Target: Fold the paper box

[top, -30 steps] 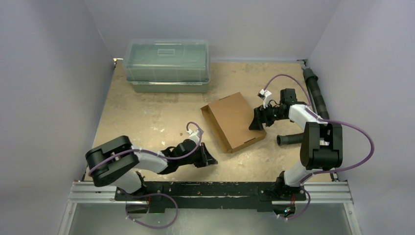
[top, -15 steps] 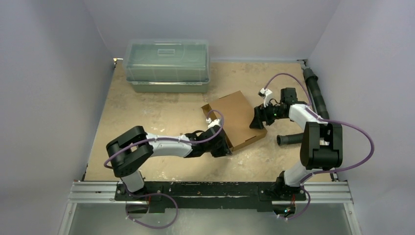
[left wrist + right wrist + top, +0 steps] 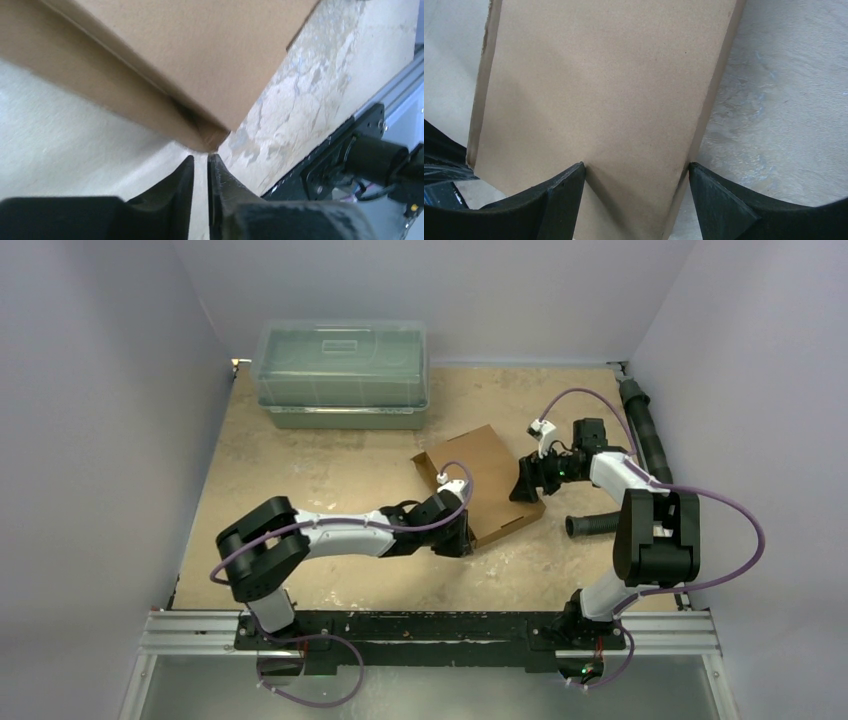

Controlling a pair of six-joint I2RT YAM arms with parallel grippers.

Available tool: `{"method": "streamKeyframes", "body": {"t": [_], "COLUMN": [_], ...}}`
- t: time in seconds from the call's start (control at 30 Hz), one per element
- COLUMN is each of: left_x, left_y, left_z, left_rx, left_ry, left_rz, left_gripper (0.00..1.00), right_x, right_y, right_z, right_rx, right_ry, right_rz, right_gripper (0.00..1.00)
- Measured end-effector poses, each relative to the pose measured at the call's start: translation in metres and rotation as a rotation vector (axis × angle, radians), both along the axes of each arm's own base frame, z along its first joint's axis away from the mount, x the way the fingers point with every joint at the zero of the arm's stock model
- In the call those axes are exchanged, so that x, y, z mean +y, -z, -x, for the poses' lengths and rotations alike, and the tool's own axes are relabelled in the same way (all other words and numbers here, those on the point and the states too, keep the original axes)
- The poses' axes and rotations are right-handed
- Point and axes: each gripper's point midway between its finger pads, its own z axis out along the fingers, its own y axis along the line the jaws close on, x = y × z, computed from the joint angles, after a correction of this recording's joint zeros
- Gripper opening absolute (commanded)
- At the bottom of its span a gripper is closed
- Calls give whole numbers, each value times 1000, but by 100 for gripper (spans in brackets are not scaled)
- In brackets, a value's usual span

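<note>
The paper box (image 3: 487, 475), plain brown cardboard with its lid down, lies mid-table at an angle. My left gripper (image 3: 463, 538) is low at the box's near corner. In the left wrist view that corner (image 3: 212, 140) hangs just above the left gripper (image 3: 201, 158), whose jaws are all but shut, with a thin slit and nothing in it. My right gripper (image 3: 524, 486) is at the box's right side with its jaws wide. In the right wrist view the right gripper (image 3: 635, 167) has one fingertip (image 3: 574, 175) against the brown lid (image 3: 604, 85) and the other at the lid's edge.
A clear greenish lidded bin (image 3: 342, 375) stands at the back left. A black handle-like piece (image 3: 596, 525) lies right of the box, and a black cylinder (image 3: 640, 430) lies along the right wall. The black front rail (image 3: 350, 150) runs in front of the left gripper.
My left arm swung from the front left up to the box's near corner, and its jaws have parted a sliver. The box turned slightly. The right gripper stayed at the box's right side.
</note>
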Motion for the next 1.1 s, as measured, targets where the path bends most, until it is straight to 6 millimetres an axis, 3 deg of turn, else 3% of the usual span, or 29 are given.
{"method": "streamKeyframes", "body": {"t": [0.2, 0.33, 0.4, 0.47, 0.67, 0.87, 1.1], "left_x": [34, 66, 86, 108, 165, 149, 137], "left_y": [-25, -40, -39, -32, -12, -25, -31], "left_z": [10, 3, -10, -28, -79, -117, -174], "left_rx": [-76, -129, -143, -139, -76, -83, -122], "left_ry": [30, -35, -98, -188, -458, -460, -463], "left_rz": [65, 103, 112, 124, 260, 386, 445], "left_gripper": [30, 49, 67, 78, 82, 83, 83], "right_x": [2, 2, 2, 2, 2, 4, 6], "right_y": [0, 0, 0, 0, 1, 2, 2], "right_z": [4, 4, 4, 4, 4, 6, 7], "right_rx": [15, 16, 17, 17, 19, 30, 32], "right_ry": [-6, -6, -6, -6, -6, -12, -17], "right_rz": [-7, -7, -7, -7, -9, -18, -18], "right_gripper": [78, 78, 78, 78, 78, 78, 78]}}
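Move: The paper box's far-left corner lies about 18 cm ahead of the left hand and 11 cm to its left, at about fingertip height. The box's near corner is right at its fingertips, and the right gripper is some 12 cm ahead and 12 cm to the right. The green bin stands about 32 cm ahead and 26 cm left. From the right hand, that far-left corner is roughly 7 cm ahead and 23 cm left. The box's near corner is left behind as the left hand comes away from it, going left and rising about 4 cm, then sweeping forward outside the left wall and dipping before it closes in rightward on the far-left corner, some 17 cm forward in all. The nearly shut fingers spread wide while the wrist turns about 25 degrees counter-clockwise and its left side drops. The right hand stays, open fingers straddling the box's right edge. ##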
